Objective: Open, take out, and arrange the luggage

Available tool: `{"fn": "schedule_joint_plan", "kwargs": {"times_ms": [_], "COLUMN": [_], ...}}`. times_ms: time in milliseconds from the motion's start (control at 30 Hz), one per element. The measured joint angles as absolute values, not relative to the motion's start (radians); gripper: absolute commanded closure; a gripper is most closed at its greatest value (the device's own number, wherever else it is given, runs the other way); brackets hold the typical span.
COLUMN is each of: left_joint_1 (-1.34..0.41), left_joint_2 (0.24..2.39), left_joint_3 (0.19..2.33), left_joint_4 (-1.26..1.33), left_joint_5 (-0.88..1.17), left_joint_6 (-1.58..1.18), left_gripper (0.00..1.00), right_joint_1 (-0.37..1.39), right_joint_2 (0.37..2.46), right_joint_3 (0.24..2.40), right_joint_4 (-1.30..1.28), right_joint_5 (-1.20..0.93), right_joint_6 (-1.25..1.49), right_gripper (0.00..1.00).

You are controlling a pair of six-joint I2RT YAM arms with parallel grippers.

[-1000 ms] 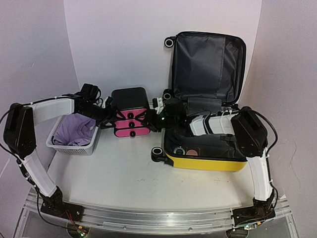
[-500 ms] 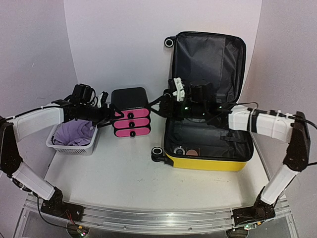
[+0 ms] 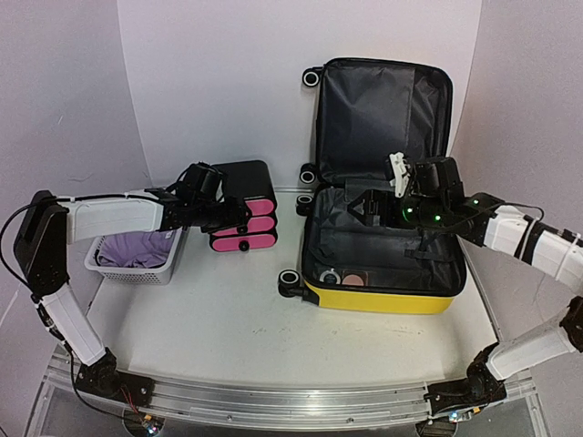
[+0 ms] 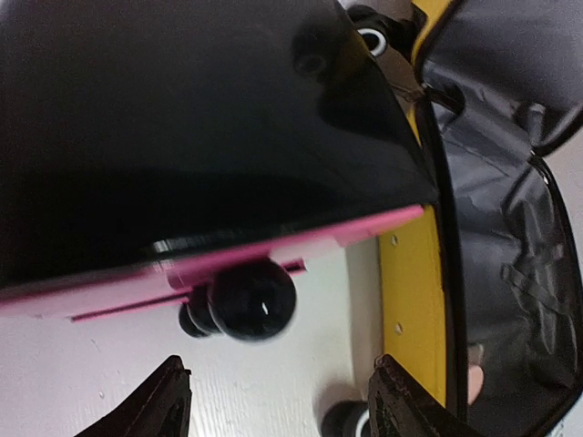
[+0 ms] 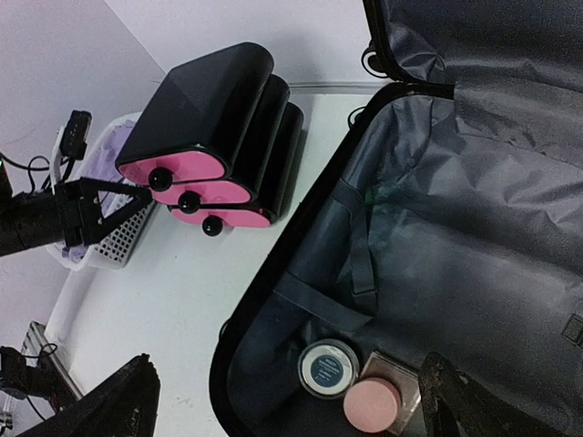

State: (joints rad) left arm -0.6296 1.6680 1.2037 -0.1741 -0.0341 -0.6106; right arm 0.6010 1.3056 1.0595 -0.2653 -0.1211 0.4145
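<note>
The luggage is a yellow suitcase lying open, its dark grey lined lid standing upright against the wall. In its base lie a round blue-topped jar and a pink-capped pot, seen from the top as the jar and the pot at the near left corner. My right gripper hovers open above the base, and from above the right gripper has nothing in it. My left gripper stands open and empty just short of a black drawer knob.
A black-and-pink drawer box stands left of the suitcase, with the left gripper at its front. A white mesh basket holding purple cloth sits further left. The suitcase's wheels stick out toward the box.
The right arm swung from the drawer box side back over the suitcase base and its jaws spread wider. The left gripper moved right, from the basket to the front of the drawer box.
</note>
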Motion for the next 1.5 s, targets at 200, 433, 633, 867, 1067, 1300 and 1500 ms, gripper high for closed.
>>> {"fn": "schedule_joint_plan", "kwargs": {"times_ms": [200, 433, 633, 867, 1067, 1300, 1500], "left_joint_1": [-0.630, -0.630, -0.629, -0.629, -0.635, -0.656, -0.674], "left_joint_2": [1.745, 1.788, 1.789, 1.759, 1.658, 1.586, 1.524], "left_joint_3": [1.269, 1.294, 1.297, 1.252, 1.143, 1.077, 1.014], "left_joint_4": [-0.164, -0.157, -0.159, -0.138, -0.137, -0.198, -0.271], "left_joint_5": [-0.098, -0.110, -0.115, -0.081, 0.002, 0.088, 0.141], "left_joint_6": [-0.621, -0.631, -0.627, -0.627, -0.639, -0.661, -0.679], "left_gripper": [0.38, 0.57, 0.75, 0.84, 0.85, 0.82, 0.58], "right_joint_1": [0.601, 0.601, 0.601, 0.601, 0.598, 0.593, 0.582], "right_joint_2": [1.201, 1.174, 1.181, 1.240, 1.335, 1.434, 1.533], "right_joint_3": [1.037, 1.016, 1.008, 1.013, 1.068, 1.160, 1.245], "right_joint_4": [-0.316, -0.355, -0.394, -0.480, -0.603, -0.652, -0.723], "right_joint_5": [-0.056, -0.023, -0.014, 0.009, 0.042, 0.004, -0.073], "right_joint_6": [0.358, 0.313, 0.281, 0.202, 0.127, 0.070, 0.009], "right_gripper": [0.02, 0.02, 0.02, 0.02, 0.02, 0.02, 0.02]}}
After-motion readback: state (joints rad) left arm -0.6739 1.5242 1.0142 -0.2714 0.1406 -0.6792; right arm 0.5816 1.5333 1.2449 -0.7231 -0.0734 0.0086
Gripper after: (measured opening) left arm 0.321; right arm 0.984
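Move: The left hand is just short of the top drawer's knob: about 3 cm ahead of it, 1 cm right and 1 cm below. The basket of purple clothes is some 25 cm left and 4 cm ahead, 12 cm lower. The white jar in the open suitcase is about 20 cm below the right hand and 5 cm left, level with it fore and aft. Also 20 cm below, the pink jar is straight beneath and the front-left suitcase wheel about 14 cm left, 2 cm back. Forward some 3 cm onto the top drawer's black knob, the left hand closes on it and holds still briefly, then pulls it straight back about 11 cm, sinking slightly as the hand tips down. Meanwhile the wide-open right hand edges right and up, then lowers into the suitcase towards the jars, rolling about 30 degrees, left side down. ##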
